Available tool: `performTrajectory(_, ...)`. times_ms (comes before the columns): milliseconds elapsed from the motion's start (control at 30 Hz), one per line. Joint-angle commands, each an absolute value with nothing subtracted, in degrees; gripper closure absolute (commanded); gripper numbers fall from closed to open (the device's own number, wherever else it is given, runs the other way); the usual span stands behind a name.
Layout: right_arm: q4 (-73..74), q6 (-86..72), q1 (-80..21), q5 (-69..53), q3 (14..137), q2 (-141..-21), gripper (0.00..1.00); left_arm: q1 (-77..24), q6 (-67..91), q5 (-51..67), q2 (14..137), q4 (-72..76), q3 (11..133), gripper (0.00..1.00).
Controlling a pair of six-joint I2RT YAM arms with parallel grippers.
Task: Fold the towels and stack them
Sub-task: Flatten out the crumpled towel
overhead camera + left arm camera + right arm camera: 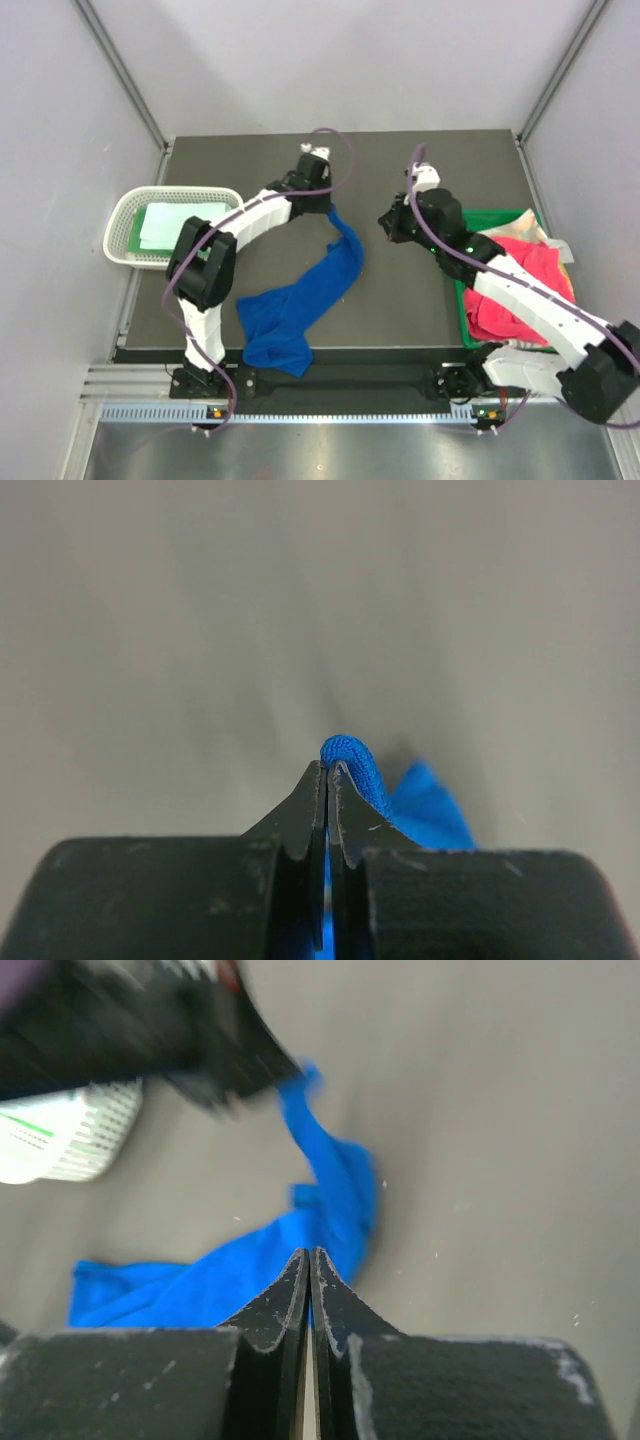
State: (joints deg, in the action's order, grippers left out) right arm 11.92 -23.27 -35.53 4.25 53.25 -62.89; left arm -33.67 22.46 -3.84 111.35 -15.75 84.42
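A royal blue towel (300,300) lies stretched and crumpled across the dark table, from mid-table down to the near edge. My left gripper (331,208) is shut on its far corner; in the left wrist view the jaws (329,767) pinch a fold of blue towel (425,805) that pokes out above the tips. A little right of that corner, my right gripper (384,222) is shut with nothing in it. In the right wrist view its tips (310,1254) hover over the table with the blue towel (335,1185) beyond them. Pink and red towels (520,285) are heaped at the right. Folded pale and green towels (170,225) rest at the left.
A white mesh basket (125,215) holding the folded towels stands at the table's left edge. A green plastic bin (462,312) holding the pink heap sits at the right under my right arm. Grey walls enclose the table. The left arm (130,1020) shows blurred in the right wrist view.
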Motion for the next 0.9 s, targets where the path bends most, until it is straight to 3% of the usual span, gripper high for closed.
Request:
performTrajectory(0,8.19,-25.66,-39.01,10.28,53.96,-66.70,1.00,-29.89,24.44,1.63,108.99,-12.58,85.26,1.00)
performTrajectory(200,4.32,-28.03,-46.30,15.11,57.30,-78.21,1.00,-29.71,23.64,14.84,112.49,-9.05,86.73,1.00)
performTrajectory(533,-3.68,-35.94,-51.33,20.74,64.86,-97.45,0.82,-26.46,26.80,21.97,120.40,-9.84,91.14,1.00)
performTrajectory(867,-10.46,-37.79,-52.12,24.35,66.09,-106.16,0.67,-24.26,27.69,35.33,131.12,-10.37,98.87,1.00)
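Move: The loose corner of the blue towel lies about 15 cm left of the right hand, some 3 cm ahead and 21 cm below; the towel's crumpled near end is around 29 cm left and 17 cm back, the green bin 30 cm right and 4 cm back. From the left hand, already pinching the far end, that loose corner is 10 cm back, 2 cm right and 8 cm below. Right hand sinks some 16 cm and sweeps left towards the loose corner, opening; left lowers its pinched end slightly. ##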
